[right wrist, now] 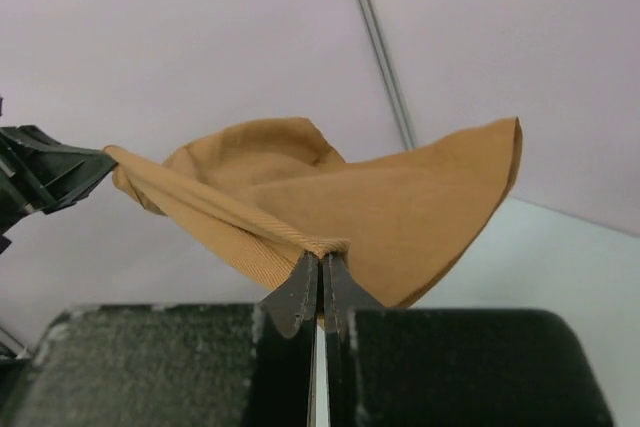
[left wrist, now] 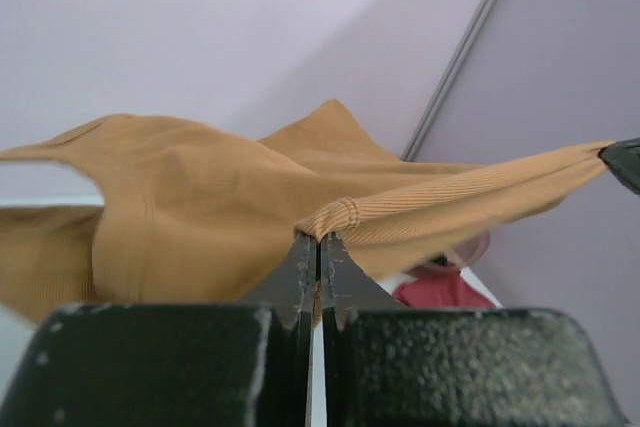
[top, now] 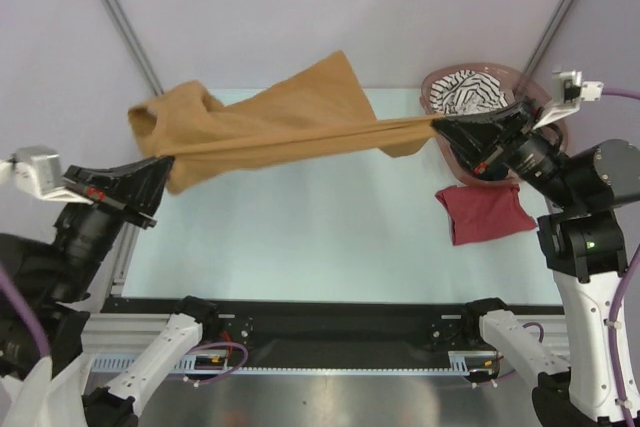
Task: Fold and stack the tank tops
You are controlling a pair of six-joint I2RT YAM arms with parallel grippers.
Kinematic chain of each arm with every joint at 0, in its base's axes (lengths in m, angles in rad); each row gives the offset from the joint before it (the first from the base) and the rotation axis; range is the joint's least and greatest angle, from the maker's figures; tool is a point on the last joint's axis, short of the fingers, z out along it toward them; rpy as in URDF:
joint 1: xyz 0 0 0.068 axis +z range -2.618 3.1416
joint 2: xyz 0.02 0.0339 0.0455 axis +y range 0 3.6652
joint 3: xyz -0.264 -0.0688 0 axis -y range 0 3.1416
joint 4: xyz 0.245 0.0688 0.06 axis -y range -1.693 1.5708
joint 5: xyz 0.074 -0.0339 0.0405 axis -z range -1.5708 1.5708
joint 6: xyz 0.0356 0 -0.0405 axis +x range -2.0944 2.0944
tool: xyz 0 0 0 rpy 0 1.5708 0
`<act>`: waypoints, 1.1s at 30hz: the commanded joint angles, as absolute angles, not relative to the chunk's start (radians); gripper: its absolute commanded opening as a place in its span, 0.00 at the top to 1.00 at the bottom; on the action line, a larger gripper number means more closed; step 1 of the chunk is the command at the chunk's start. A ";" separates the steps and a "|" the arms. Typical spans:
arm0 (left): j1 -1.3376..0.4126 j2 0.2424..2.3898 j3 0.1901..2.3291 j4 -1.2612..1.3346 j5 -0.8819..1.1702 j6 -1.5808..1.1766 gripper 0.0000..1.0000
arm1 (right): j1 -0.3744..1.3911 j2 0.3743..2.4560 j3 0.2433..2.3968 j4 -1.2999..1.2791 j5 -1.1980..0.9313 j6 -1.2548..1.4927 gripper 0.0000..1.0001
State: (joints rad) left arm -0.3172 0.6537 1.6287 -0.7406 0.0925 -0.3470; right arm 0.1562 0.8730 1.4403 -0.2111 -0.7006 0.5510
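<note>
A mustard-brown tank top [top: 270, 117] hangs stretched in the air above the table between both arms. My left gripper [top: 165, 159] is shut on its left ribbed edge [left wrist: 335, 215]. At the right, my right gripper [top: 440, 124] is shut on the opposite ribbed edge [right wrist: 325, 245]. The cloth's edge is pulled taut between them, the rest swinging toward the back. A dark red tank top [top: 485, 212] lies folded flat on the table at the right. A black-and-white striped tank top [top: 470, 92] sits in the basket.
The pinkish-brown oval basket [top: 436, 82] stands at the back right, just behind my right gripper. Grey frame poles [top: 120, 17] rise at the back left and back right. The pale table [top: 300, 237] spreads under the hanging cloth.
</note>
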 commanded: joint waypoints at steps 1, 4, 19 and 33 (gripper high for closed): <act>-0.307 0.678 1.508 -0.753 0.077 -0.337 1.00 | 0.173 0.878 1.344 -0.199 -0.693 0.569 1.00; -0.307 0.646 1.511 -0.767 0.066 -0.345 1.00 | 0.195 0.818 1.338 -0.256 -0.670 0.542 1.00; -0.307 0.759 1.563 -0.813 0.005 -0.321 1.00 | 0.196 0.917 1.405 -0.319 -0.609 0.503 1.00; -0.307 0.781 1.557 -0.788 -0.019 -0.273 1.00 | 0.202 0.971 1.468 -0.304 -0.650 0.489 1.00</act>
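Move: Both hands hold the mustard tank top stretched between them high above the table, its free part flung out ahead. The bare table middle lies about 14 cm ahead of the left hand, 18 cm to its right and 46 cm below; from the right hand, 8 cm ahead, 18 cm left and equally low. The folded red tank top is 3 cm ahead of the right hand, 21 cm right and 46 cm below. The basket stands about 19 cm beyond the red tank top, almost straight out. Downward first in a quick drop of roughly 6 cm, the left hand also reaching forward a little, both hands check and ease slightly back up, then sink on while pushing forward over the table, towards its bare middle. The left ends some 10 cm down and 9 cm forward, the right somewhat less; both tip about 20 degrees further down, fingers still shut on the tank top's edge. ##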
